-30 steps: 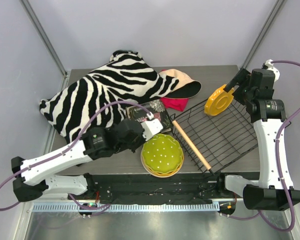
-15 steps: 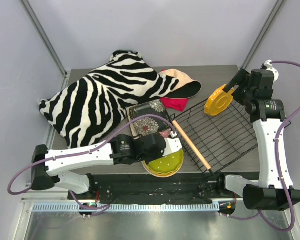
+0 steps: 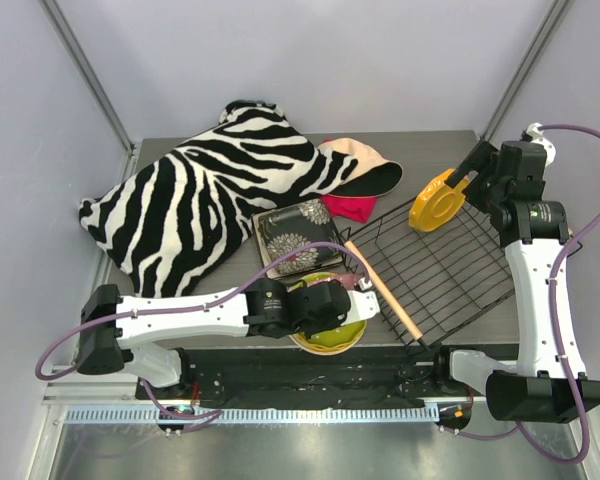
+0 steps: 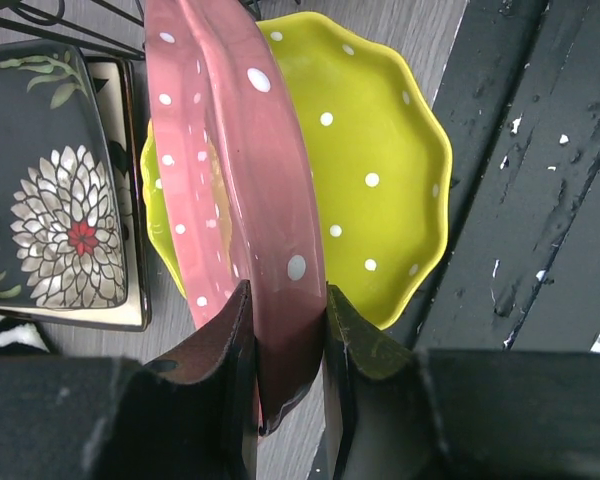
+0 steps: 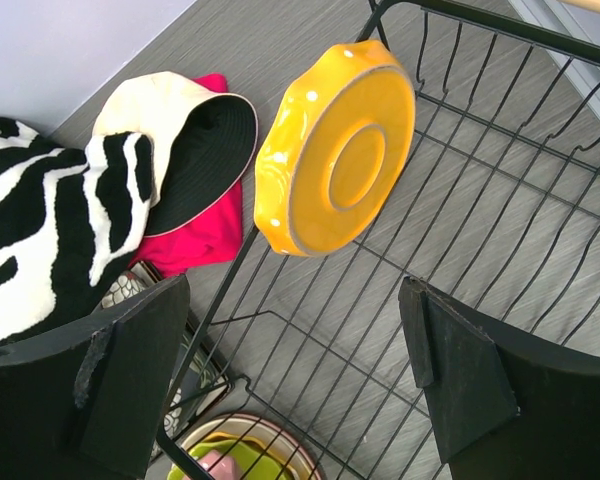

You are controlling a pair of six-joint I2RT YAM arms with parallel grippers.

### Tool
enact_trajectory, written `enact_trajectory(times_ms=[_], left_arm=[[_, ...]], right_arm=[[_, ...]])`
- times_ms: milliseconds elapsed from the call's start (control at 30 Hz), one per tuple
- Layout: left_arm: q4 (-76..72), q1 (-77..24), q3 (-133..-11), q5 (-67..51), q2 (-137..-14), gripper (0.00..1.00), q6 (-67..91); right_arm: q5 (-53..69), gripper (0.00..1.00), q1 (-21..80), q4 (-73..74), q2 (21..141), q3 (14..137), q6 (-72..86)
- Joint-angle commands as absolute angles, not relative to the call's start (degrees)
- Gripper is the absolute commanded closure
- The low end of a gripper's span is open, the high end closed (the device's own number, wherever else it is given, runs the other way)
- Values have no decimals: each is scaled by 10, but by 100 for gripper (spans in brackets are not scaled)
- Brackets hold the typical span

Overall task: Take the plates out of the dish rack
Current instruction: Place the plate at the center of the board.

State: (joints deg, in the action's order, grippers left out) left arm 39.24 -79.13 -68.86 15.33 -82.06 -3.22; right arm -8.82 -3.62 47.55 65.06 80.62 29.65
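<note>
My left gripper (image 4: 285,330) is shut on the rim of a pink white-dotted plate (image 4: 242,150), held on edge over the yellow-green dotted plate (image 4: 380,150). That yellow-green plate (image 3: 325,322) lies by the table's near edge, left of the dish rack (image 3: 442,268). A dark square plate with a big flower (image 4: 50,190) lies flat beside it. An orange plate (image 5: 340,150) stands on edge at the rack's far side. My right gripper (image 5: 295,310) hangs open above the rack floor (image 5: 460,230), short of the orange plate (image 3: 432,200).
A zebra-striped cloth (image 3: 195,195) covers the table's left back. A peach hat (image 3: 365,170) and a pink cloth (image 3: 348,207) lie behind the rack. The rack's wooden handle (image 3: 382,290) runs along its left side, close to my left gripper (image 3: 362,292).
My left arm has swung right and toward the near edge with the pink plate, from over the dark square plate to over the yellow-green one. The right arm has not moved.
</note>
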Motion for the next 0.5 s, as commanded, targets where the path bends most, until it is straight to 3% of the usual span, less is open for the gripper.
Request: enact_trajectory(times_ms=[0,300,467], left_arm=[[356,-803,-687,124,-805,77,-4],[309,-809,-625,35,-786,53,50],[282,-809,-599,22,-778,46,64]], right_arm=[[-88,5,-40,454,633,800,289],[-88,5,-39,454,627,790,289],[-88,5,-40,454,624,786,289]])
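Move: The left hand already grips the pink plate by its edge, steeply tilted, over the green plate stack; the stack's middle lies about 4 cm ahead, level sideways and some 9 cm below. The black square plates sit roughly 20 cm ahead and 7 cm to the left, and the rack's wooden rail 8 cm ahead and 12 cm to the right. From the right hand, the stack is about 17 cm back, 30 cm left and 24 cm lower. Backing off towards the table's near edge while sinking, the left hand opens its fingers from their pinch and lets go of the pink plate's edge over the green plate. It draws about 4.5 cm back and 4 cm down, starting slowly and then faster, as the wrist tips some 10 degrees so the fingers point more steeply down. ##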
